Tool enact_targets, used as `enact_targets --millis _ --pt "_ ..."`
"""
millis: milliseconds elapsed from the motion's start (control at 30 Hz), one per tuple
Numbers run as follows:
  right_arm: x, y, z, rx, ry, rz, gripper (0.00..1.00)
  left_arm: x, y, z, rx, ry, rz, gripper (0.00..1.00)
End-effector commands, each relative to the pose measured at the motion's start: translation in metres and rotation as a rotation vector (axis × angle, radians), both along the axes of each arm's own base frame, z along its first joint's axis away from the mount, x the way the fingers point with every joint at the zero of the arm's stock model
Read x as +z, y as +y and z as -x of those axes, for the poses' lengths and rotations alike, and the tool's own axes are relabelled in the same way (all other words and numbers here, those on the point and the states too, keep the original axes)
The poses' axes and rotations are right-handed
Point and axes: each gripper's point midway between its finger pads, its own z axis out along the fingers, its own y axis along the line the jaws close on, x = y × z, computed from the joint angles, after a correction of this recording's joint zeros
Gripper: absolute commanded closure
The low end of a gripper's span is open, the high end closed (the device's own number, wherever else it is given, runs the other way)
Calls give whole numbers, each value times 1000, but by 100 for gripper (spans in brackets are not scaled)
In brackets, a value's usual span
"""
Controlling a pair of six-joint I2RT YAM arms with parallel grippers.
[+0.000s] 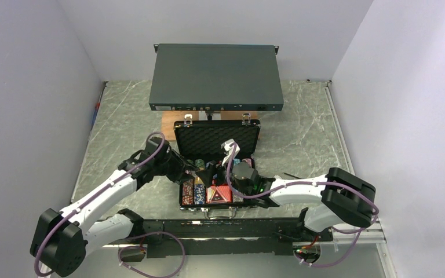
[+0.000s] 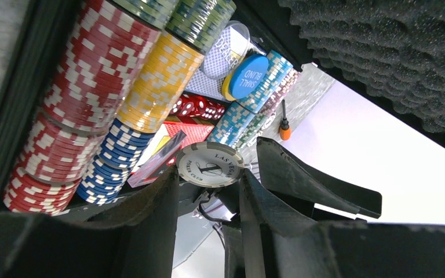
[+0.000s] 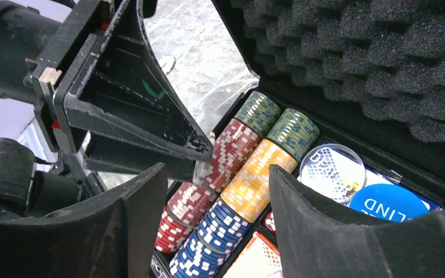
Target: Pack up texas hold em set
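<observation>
The texas hold em set point(image 1: 216, 138) lies open in the middle of the table, its foam-lined lid upright at the back. Rows of red, blue, yellow and green chips point(image 2: 113, 98) fill its base, with red dice point(image 2: 196, 106), a blue disc point(image 2: 248, 76) and a card deck point(image 3: 255, 262). My left gripper point(image 2: 208, 175) is shut on a grey-and-white poker chip point(image 2: 210, 164), held by its rim just above the left chip rows. My right gripper point(image 3: 215, 174) hovers open over the same rows point(image 3: 240, 174), nothing between its fingers, close beside the left gripper point(image 3: 133, 104).
A large dark grey rack box point(image 1: 217, 78) sits behind the case on a wooden board point(image 1: 170, 124). An orange-handled screwdriver point(image 2: 285, 130) lies on the marble table beyond the case. White walls close in both sides and the back.
</observation>
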Motion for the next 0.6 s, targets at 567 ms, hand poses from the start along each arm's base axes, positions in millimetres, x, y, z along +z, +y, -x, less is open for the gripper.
enact_targets --millis 567 --pt "-5 3 -2 -43 69 -69 66 32 -41 -4 -27 -48 80 79"
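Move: The left gripper holds a white chip at its fingertips; the right gripper's open fingertips, its goal, are about 4 cm to its right, 1 cm farther out and roughly level. From the right hand, that chip lies some 4 cm left and 1 cm back. Around 8 cm below the left hand, the yellow chips lie 2 cm back and 1 cm right, the red chips 5 cm back and 4 cm left, and the small blind button straight ahead by 0 cm, 10 cm right. Bring the left gripper about 3 cm to the right over the open case, keeping its pinch on the white chip, so the chip goes in towards the right fingertips; let it rise slightly, about 1 cm, at the end. Meanwhile hold the right gripper nearly in place, close its fingers from about two-thirds open to under half, and let it sink about 1 cm late on. Whether the right fingers touch the chip can't be seen. ##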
